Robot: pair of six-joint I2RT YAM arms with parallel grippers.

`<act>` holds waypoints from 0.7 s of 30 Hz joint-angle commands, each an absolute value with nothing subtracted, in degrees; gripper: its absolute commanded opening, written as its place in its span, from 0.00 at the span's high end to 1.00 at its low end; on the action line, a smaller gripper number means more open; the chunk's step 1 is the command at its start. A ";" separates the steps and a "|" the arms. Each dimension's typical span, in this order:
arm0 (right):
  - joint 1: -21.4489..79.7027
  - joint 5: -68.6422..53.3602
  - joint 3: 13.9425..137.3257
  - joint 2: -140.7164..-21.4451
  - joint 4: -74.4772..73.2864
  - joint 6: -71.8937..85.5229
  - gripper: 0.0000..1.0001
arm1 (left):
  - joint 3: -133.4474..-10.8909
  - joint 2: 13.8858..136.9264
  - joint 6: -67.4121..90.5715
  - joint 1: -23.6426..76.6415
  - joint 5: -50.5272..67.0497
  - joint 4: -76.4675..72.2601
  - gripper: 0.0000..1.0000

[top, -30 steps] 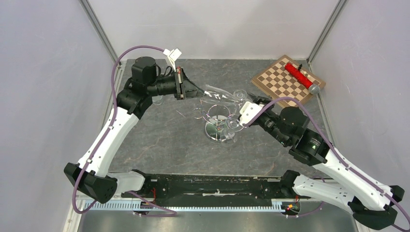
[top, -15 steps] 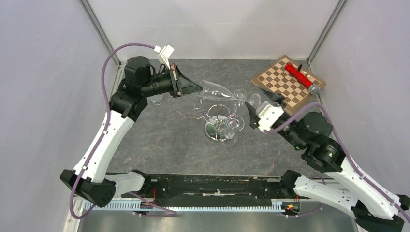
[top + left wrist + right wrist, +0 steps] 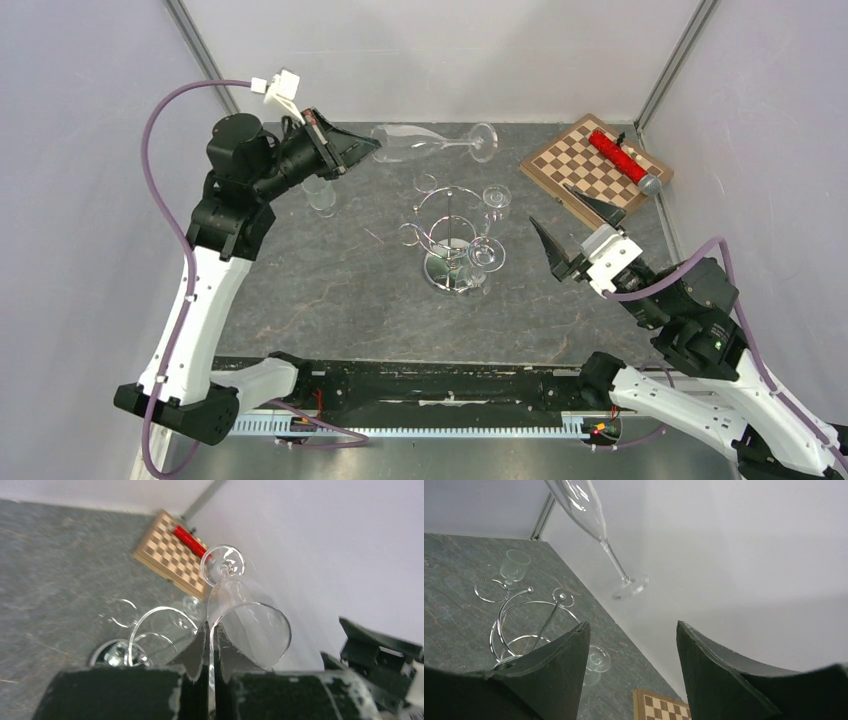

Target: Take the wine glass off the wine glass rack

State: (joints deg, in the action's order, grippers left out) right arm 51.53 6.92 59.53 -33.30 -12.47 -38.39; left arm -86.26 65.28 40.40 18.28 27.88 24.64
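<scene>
A clear wine glass (image 3: pixel 428 143) hangs level in the air behind the wine glass rack (image 3: pixel 448 238), its foot (image 3: pixel 484 142) pointing right, apart from the rack. My left gripper (image 3: pixel 368 148) is shut on the rim of its bowl; the left wrist view shows both fingers (image 3: pixel 199 650) pinching the glass wall (image 3: pixel 250 627). The chrome rack stands mid-table with two more glasses (image 3: pixel 497 197) on its loops. My right gripper (image 3: pixel 573 227) is open and empty to the right of the rack. In the right wrist view the held glass (image 3: pixel 586 507) floats above the rack (image 3: pixel 526 615).
A small glass (image 3: pixel 320 193) stands on the table below my left wrist. A chessboard (image 3: pixel 580 175) with a red cylinder (image 3: pixel 617 155) on it lies at the back right corner. Enclosure walls and corner posts ring the grey table (image 3: pixel 330 290).
My left gripper has carried the wine glass up and back-left, away from the rack. My right gripper has opened wide and pulled back to the right, away from the rack.
</scene>
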 commanded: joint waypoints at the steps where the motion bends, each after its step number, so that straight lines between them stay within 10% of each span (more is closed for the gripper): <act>1: 51.59 6.74 57.69 -31.36 -10.80 -36.03 0.33 | -91.43 62.20 35.85 17.75 14.82 28.41 0.98; 21: 51.59 10.69 62.06 -37.23 -17.57 -25.58 0.30 | -98.35 57.83 22.33 17.75 -11.90 62.73 0.98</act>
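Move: My left hand still holds the wine glass by its rim, high over the table. Its way leads to the table's left side, where the standing glass is about 22 cm ahead of this hand, 17 cm to its left and 40 cm below. The rack stands some 14 cm to the hand's right, 6 cm farther out, its middle about 30 cm lower. From my right hand the standing glass lies some 32 cm ahead, 44 cm left and 40 cm below. Keeping the rim pinched, I swing my left hand about 13 cm left, away from the rack and towards the standing glass, drawing back and sinking a little near the end. The wrist turns some 30 degrees counter-clockwise and the fingertips dip. Meanwhile my right hand, empty and open, sinks about 3 cm and tips down slightly. ##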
